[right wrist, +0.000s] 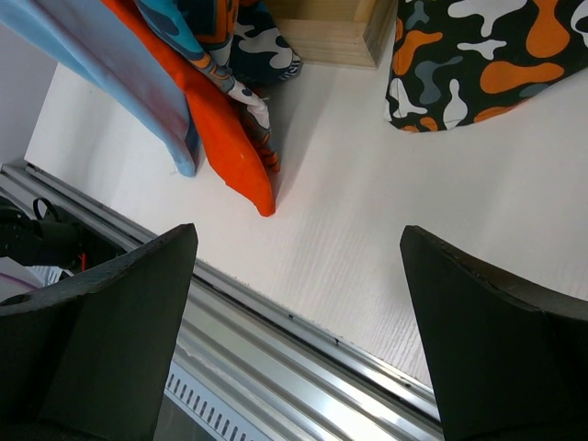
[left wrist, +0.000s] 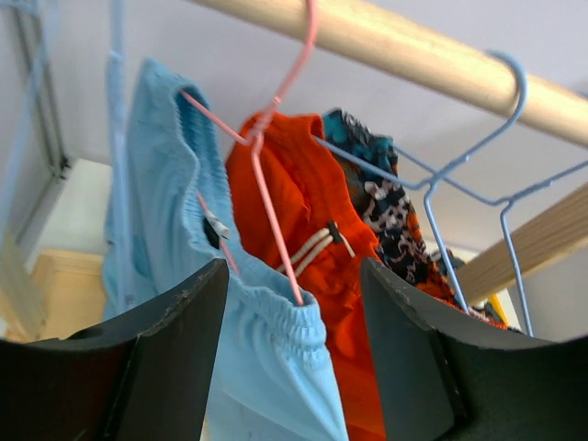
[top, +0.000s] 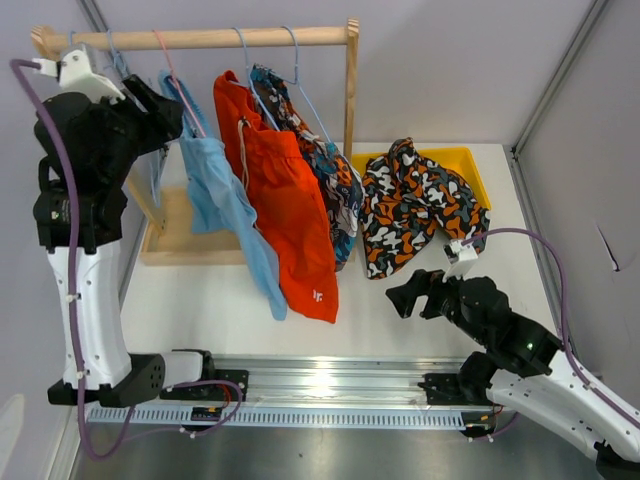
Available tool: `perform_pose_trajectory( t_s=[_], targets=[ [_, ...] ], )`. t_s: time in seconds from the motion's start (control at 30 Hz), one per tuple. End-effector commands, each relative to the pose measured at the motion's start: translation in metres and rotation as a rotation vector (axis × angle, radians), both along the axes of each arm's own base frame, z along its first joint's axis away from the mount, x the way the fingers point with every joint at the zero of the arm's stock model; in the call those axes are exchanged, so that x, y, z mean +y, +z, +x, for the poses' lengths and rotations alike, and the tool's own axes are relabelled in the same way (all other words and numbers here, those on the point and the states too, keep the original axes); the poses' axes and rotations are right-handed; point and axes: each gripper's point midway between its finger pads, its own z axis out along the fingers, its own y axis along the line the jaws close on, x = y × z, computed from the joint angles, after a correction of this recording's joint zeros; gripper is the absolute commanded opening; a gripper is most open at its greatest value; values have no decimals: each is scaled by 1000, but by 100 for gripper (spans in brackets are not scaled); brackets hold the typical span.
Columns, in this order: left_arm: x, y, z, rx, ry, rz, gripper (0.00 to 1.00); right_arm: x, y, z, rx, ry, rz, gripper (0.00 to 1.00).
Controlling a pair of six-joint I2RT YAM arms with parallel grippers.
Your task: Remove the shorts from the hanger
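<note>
Three shorts hang from the wooden rod (top: 210, 38): light blue shorts (top: 215, 190) on a pink hanger (left wrist: 266, 175), red-orange shorts (top: 285, 210) with a drawstring, and blue-orange patterned shorts (top: 330, 175) on a blue hanger (left wrist: 459, 184). Camouflage shorts (top: 415, 205) lie off the rack, draped over a yellow bin (top: 470, 160). My left gripper (top: 165, 115) is raised beside the light blue shorts (left wrist: 175, 184). In the left wrist view this gripper (left wrist: 294, 276) is open, and the waistband shows just beyond its fingertips. My right gripper (top: 415, 293) hovers low over the table, open and empty (right wrist: 299, 234).
The rack's wooden base tray (top: 180, 245) sits at the left and its upright post (top: 351, 90) stands beside the bin. A bare blue hanger (left wrist: 115, 138) hangs at the rod's left end. A metal rail (top: 330, 385) runs along the near table edge.
</note>
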Motion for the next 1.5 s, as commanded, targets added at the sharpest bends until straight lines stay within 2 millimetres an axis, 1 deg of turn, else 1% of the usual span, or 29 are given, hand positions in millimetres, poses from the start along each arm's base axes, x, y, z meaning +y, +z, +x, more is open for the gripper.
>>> perform_pose_trajectory(
  t_s=[0.0, 0.1, 0.27, 0.43, 0.47, 0.5, 0.53, 0.57, 0.67, 0.77, 0.8, 0.83, 0.87, 0.9, 0.93, 1.0, 1.03, 1.1, 1.13, 1.17, 1.2, 1.23, 1.27, 1.3, 1.33, 1.37, 1.4, 1.43, 1.47],
  targets=[
    [-18, -17, 26, 35, -60, -13, 64, -4, 27, 0, -43, -22, 58, 100],
    [-19, -31, 43, 66, -48, -4, 63, -6, 28, -1, -42, -25, 57, 99],
    [-8, -50, 72, 106, 29, 2, 62, -8, 30, -2, -38, -33, 64, 99],
    [-11, -57, 97, 115, 35, -3, 52, -10, 30, -3, -36, -39, 67, 99],
    [-14, -59, 101, 123, 34, -4, 46, -10, 30, -2, -36, -42, 63, 99],
    [-15, -54, 103, 111, 32, -7, 40, -10, 30, -2, -36, -42, 62, 99],
    [-16, -60, 110, 130, 31, -6, 29, -10, 29, -2, -35, -43, 60, 99],
    [-18, -62, 111, 138, 30, -10, 2, -10, 30, -1, -38, -44, 63, 99],
    [-21, -50, 107, 113, 43, 1, 0, -8, 28, 0, -34, -41, 55, 99],
    [-26, -30, 93, 78, 27, 9, 0, 1, 38, 2, -62, -3, 69, 99],
    [-26, -27, 90, 79, 26, 10, 0, 8, 47, 2, -78, 28, 64, 99],
    [-28, -1, 81, 25, 18, 6, 0, 12, 56, 3, -97, 45, 67, 99],
    [-30, 2, 76, 26, 10, 9, 0, 16, 67, 5, -118, 60, 69, 99],
    [-31, 3, 71, 35, 5, 14, 0, 24, 90, 11, -151, 70, 78, 99],
    [-34, 24, 59, -16, -7, 10, 0, 26, 103, 16, -187, 73, 57, 99],
    [-36, 39, 45, -59, -27, 1, 0, 36, 130, 25, -235, 86, 42, 99],
    [-37, 43, 39, -72, -33, -3, 0, 48, 157, 34, -262, 92, 44, 99],
    [-38, 53, 24, -102, -50, -19, 0, 68, 183, 40, -306, 138, 31, 99],
    [-38, 54, 21, -104, -53, -21, 0, 86, 206, 47, -326, 155, 40, 100],
    [-38, 52, 19, -101, -56, -20, 0, 94, 216, 50, -350, 148, 24, 99],
    [-39, 51, 16, -99, -60, -20, 0, 113, 226, 39, -367, 191, 33, 99],
    [-38, 52, 14, -104, -62, -18, 0, 134, 244, 40, -387, 199, 40, 99],
    [-39, 51, 13, -103, -63, -16, 0, 145, 253, 40, -408, 191, 32, 100],
    [-39, 45, 13, -91, -70, -13, 0, 167, 260, 23, -419, 245, 42, 99],
    [-40, 46, 13, -101, -76, -13, 0, 180, 266, 18, -432, 260, 43, 99],
    [-42, 42, 14, -92, -80, -12, 0, 204, 274, 17, -439, 268, 43, 100],
    [-42, 41, 13, -93, -85, -14, 0, 217, 276, 15, -450, 270, 29, 99],
    [-43, 39, 12, -89, -91, -15, 0, 233, 277, 4, -452, 304, 33, 100],
    [-43, 38, 11, -89, -93, -16, 0, 255, 275, 5, -451, 311, 22, 99]
  ],
)
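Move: The pink hanger's near arm is about 11 cm ahead of the left gripper, 2 cm right and 9 cm below; the light blue shorts' middle hangs 12 cm ahead, 4 right, 25 below. Empty blue hangers are 12 cm ahead, 7 left, 5 below; the red shorts 12 ahead, 16 right, 25 below. From the right gripper, the light blue shorts are some 24 cm ahead, 33 left, 6 up; the red ones 24 ahead, 22 left, 5 up. Bring the open left gripper about 11 cm forward and down to the pink hanger, pinch its near arm just below the neck, then draw it back and up, keeping hold. Hold the right gripper nearly still until the hanger is being drawn away, then swing it, fingers open, quickly up and left towards the light blue shorts, tilting its fingers upward and turning counter-clockwise. ##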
